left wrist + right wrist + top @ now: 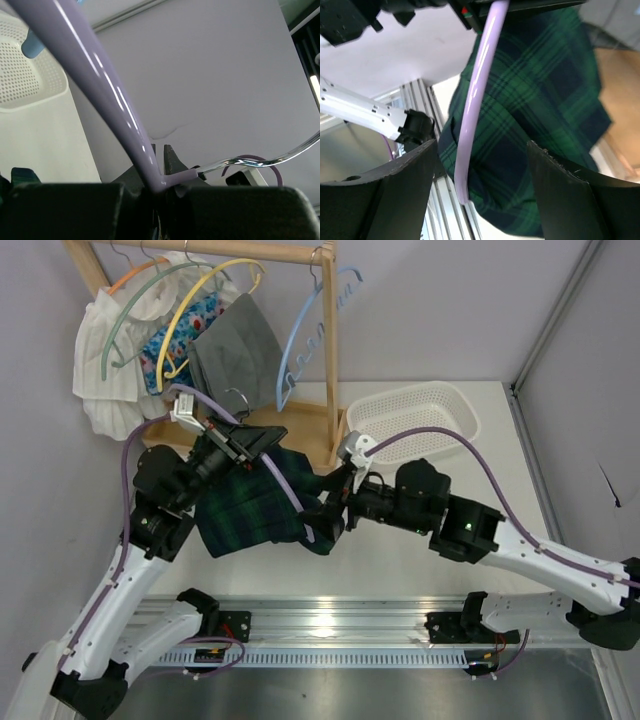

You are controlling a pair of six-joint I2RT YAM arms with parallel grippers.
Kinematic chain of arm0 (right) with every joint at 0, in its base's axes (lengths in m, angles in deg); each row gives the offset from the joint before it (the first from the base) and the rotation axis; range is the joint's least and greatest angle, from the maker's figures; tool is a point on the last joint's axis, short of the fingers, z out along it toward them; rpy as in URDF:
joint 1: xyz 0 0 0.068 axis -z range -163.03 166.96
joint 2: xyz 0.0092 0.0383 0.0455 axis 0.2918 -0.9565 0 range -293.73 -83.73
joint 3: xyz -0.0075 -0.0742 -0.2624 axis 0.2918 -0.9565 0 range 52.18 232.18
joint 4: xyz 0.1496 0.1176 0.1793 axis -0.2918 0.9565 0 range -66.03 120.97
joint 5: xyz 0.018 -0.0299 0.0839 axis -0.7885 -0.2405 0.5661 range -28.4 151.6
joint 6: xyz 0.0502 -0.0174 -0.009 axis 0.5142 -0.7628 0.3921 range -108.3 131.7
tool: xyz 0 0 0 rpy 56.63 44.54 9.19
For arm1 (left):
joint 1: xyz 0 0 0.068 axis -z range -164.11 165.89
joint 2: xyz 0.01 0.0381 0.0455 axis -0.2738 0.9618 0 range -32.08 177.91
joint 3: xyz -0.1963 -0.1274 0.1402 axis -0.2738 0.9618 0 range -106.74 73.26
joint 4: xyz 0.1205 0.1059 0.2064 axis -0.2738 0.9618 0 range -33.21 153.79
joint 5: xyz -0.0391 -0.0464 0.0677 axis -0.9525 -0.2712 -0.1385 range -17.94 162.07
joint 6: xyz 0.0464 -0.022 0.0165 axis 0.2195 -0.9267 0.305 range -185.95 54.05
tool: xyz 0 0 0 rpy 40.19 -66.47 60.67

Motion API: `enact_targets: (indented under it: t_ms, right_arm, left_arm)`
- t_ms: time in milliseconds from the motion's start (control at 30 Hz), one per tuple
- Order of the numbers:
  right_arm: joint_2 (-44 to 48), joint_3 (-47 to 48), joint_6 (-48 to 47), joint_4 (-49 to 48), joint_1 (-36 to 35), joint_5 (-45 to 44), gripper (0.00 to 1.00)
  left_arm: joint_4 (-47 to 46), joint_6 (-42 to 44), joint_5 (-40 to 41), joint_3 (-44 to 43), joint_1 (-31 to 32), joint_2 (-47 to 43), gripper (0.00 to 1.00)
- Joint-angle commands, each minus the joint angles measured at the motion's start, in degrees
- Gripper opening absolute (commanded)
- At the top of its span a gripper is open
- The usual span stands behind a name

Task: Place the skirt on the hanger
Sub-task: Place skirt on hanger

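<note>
The dark green plaid skirt (250, 505) hangs draped between the two arms, above the table. The lilac hanger (287, 487) runs down across the skirt. My left gripper (228, 443) is shut on the hanger's neck (175, 177), where the metal hook (260, 161) comes out; one lilac arm (107, 90) rises up to the left. My right gripper (333, 517) is open at the skirt's right edge. In the right wrist view the hanger's arm (475, 100) ends between the spread fingers (395, 195), with the skirt (540, 100) right behind it. The right gripper (480, 172) grips nothing.
A wooden rack (325, 360) at the back carries several hangers with clothes, including a grey garment (240, 355) and a white one (105, 360). A white mesh basket (415, 410) sits to the rack's right. An aluminium rail (330, 625) runs along the near edge.
</note>
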Motion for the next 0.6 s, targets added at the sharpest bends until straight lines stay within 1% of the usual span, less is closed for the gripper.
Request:
enact_targets:
  t_ms: [0,33,67,133,167,233,267,333,367,400,467,500,533,567]
  right_arm:
    - [-2.8,3.3,0.3,-5.6,-0.1,4.2,0.77]
    - [-3.6,3.7,1.5,-6.7,-0.1,4.9,0.76]
    - [-5.1,4.0,2.1,-6.9,-0.1,5.3,0.71]
    - [-6.8,5.3,3.2,-7.3,-0.1,5.4,0.67]
    - [-8.0,5.6,3.6,-7.4,-0.1,5.3,0.62]
    - [-9.2,6.3,4.4,-7.8,0.1,5.8,0.56]
    - [-9.7,6.4,4.5,-8.3,0.1,5.6,0.34]
    - [-9.8,6.7,5.9,-9.5,0.1,4.5,0.06]
    - [-9.7,6.7,6.5,-9.8,0.2,3.0,0.0]
    - [-9.5,6.9,6.7,-10.1,0.3,2.6,0.0]
    - [-9.6,8.2,8.1,-9.9,0.4,1.9,0.0]
    - [-10.3,8.9,8.9,-8.7,0.3,1.1,0.0]
    - [-10.8,10.9,9.5,-7.7,0.3,0.7,0.0]
    - [-11.4,12.0,10.1,-6.5,-0.2,-0.1,0.0]
  left_arm:
    - [-5.9,0.1,-4.5,-3.7,-0.3,-0.1,0.0]
    - [-5.9,0.3,-4.5,-3.7,-0.3,0.1,0.0]
    - [-6.0,0.2,-4.6,-3.6,-0.3,0.2,0.0]
    - [-6.9,0.1,-4.8,-3.3,-0.3,0.6,0.0]
    - [-7.0,0.0,-5.0,-3.1,-0.3,0.7,0.01]
    - [-7.6,0.1,-5.4,-3.2,-0.3,1.3,0.0]
    - [-7.6,0.4,-5.4,-3.6,-0.3,1.5,0.0]
    - [-7.0,1.6,-5.5,-4.3,-0.3,2.0,0.01]
    - [-6.7,2.3,-5.4,-4.4,-0.3,2.2,0.02]
    - [-5.2,3.0,-5.2,-4.6,-0.4,2.2,0.04]
    - [-3.3,5.9,-3.1,-5.5,-0.4,1.8,0.14]
    - [-0.5,7.1,-1.8,-5.8,-0.4,1.6,0.2]
    - [1.8,9.5,-0.5,-6.4,-0.4,0.9,0.38]
    - [3.1,10.7,0.9,-6.8,-0.4,0.4,0.51]
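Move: The purple hanger's free lower limb, where I'll shut my right fingers, is about 5 cm to the right hand's left, 1 cm ahead and a touch below. The green plaid skirt's middle hangs roughly 15 cm left, 1 cm ahead and 8 cm lower; my left gripper, holding the hanger near its hook, is some 14 cm left and 13 cm ahead. From that left hand, the limb spot lies around 14 cm back, 10 cm right and a little lower. I slide my open right hand left about 5 cm, dipping slightly, until the hanger's lower limb sits between its fingers, then shut them and pinch it near its end. With that grip made I ease the right hand about 1 cm forward, tipping its fingers a little, while my left hand stays almost in place beside the hook and opens partway at the very end to loosen its hold. ##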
